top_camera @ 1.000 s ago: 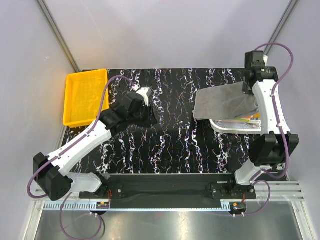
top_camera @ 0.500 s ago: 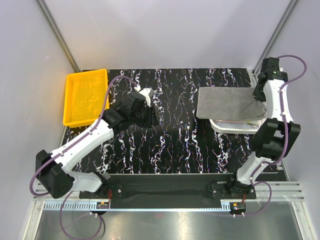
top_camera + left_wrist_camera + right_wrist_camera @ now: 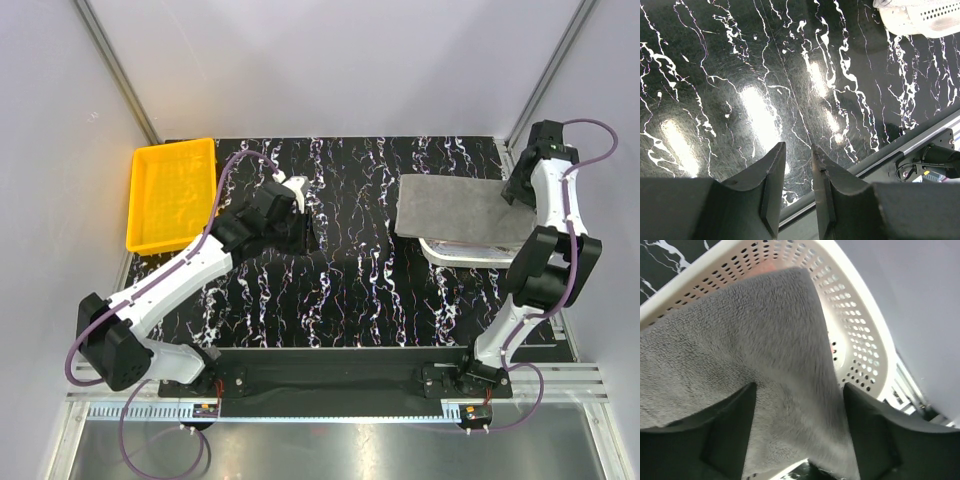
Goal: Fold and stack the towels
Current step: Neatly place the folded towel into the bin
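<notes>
A plain grey towel lies spread flat at the right, draped over the white slotted basket and onto the table. My right gripper is at the towel's far right edge. In the right wrist view its jaws stand wide apart over the grey towel, not pinching it. My left gripper hovers over bare table left of centre, its jaws nearly together with only a narrow gap and nothing between them. Any other towels are hidden under the grey one.
A yellow plastic bin sits at the far left of the black marbled table. The basket's rim curves under the towel beside the right wall. In the left wrist view the basket's corner shows at top right.
The right arm swung out to the far right and the grey towel, first lifted and bunched, now lies flat across the basket. The left arm barely shifted.
</notes>
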`<state>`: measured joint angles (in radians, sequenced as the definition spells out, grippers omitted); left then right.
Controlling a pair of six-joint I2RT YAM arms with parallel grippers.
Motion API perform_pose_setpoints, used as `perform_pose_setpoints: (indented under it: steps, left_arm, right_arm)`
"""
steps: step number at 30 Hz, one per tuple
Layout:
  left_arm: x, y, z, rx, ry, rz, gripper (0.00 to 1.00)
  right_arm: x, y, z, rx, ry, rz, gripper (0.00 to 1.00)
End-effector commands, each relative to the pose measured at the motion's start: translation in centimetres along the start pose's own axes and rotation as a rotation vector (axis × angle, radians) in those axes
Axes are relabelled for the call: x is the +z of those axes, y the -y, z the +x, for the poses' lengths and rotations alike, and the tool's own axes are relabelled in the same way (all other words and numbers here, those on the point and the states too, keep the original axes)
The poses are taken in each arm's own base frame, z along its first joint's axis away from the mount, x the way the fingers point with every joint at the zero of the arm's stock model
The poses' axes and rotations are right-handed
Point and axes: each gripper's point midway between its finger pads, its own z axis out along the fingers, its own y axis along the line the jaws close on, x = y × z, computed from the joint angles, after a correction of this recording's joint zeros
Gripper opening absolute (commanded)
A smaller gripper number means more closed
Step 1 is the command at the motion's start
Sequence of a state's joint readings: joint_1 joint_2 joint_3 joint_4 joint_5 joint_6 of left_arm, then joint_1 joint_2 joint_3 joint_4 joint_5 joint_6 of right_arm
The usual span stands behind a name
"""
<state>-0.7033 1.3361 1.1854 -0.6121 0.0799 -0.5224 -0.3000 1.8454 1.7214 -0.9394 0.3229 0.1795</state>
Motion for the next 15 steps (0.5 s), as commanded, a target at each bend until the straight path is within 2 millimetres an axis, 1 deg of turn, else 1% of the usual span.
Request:
perform_pose_setpoints:
  steps: [1,2,3,5,8,9,10,11,12,13,14,15]
  left_arm:
    - [-1.0,1.4,-2.2,0.021,0.054,0.043,0.32]
    - [-1.0,1.3,-2.3,0.020,0.058,0.042,0.33]
    - [-1.1,1.4,-2.3,0.022,0.059,0.043,0.33]
    - [-1.2,1.4,-2.5,0.022,0.065,0.045,0.34]
    - [-1.3,1.3,-2.6,0.022,0.069,0.045,0.34]
    - [-1.3,1.3,-2.7,0.022,0.070,0.044,0.34]
    - [-1.4,1.4,-2.9,0.023,0.073,0.047,0.34]
    - [-1.4,1.3,-3.0,0.022,0.076,0.045,0.34]
    - [-1.6,1.4,-3.2,0.022,0.082,0.048,0.34]
    - [-1.7,1.5,-3.5,0.022,0.090,0.049,0.35]
    - [-1.8,1.3,-3.7,0.020,0.096,0.045,0.35]
    - [-1.9,1.2,-3.8,0.021,0.097,0.041,0.35]
  right_arm:
    - [-1.3,0.8,-1.7,0.047,0.067,0.003,0.79]
    - [-1.9,0.9,-1.8,0.050,0.074,-0.002,0.93]
    - [-2.3,0.9,-2.0,0.056,0.082,-0.008,0.99]
    - [-3.1,1.0,-2.2,0.066,0.098,-0.018,1.00]
    - [-4.1,0.4,-2.3,0.077,0.103,-0.061,1.00]
    - [-4.8,0.2,-2.3,0.085,0.110,-0.082,1.00]
    - [-5.1,-0.4,-1.9,0.083,0.111,-0.100,1.00]
    - [-6.1,-0.7,-2.0,0.086,0.136,-0.120,1.00]
    - [-6.7,-1.4,-2.1,0.089,0.152,-0.146,1.00]
    - [-7.1,-2.0,-1.6,0.086,0.155,-0.165,1.00]
    - [-8.4,-2.3,-1.8,0.091,0.193,-0.182,1.00]
    - [-9.5,-3.9,-1.8,0.071,0.220,-0.217,1.00]
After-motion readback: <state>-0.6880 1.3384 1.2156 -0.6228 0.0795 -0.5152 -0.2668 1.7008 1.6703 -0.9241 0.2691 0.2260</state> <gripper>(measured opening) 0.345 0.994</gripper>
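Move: At the bin's right end, the right hand has the near-right corner of the grey towel between its half-open fingers. The white bin's middle lies about 13 cm to its left, 2 cm back and 6 cm lower. The towel's own middle is some 16 cm to the left, level fore and aft and about 2 cm below. From the left hand, the bin's middle is roughly 38 cm to the right, 5 cm ahead and 11 cm down. Letting go of the grey towel's corner at the right end of the bin, the right hand spreads its already opening fingers to full width, barely shifting at first. It then lifts clear about 4 cm and swings some 3 cm left, back over the towel, while the fingers tip up forward by roughly 10 degrees. ##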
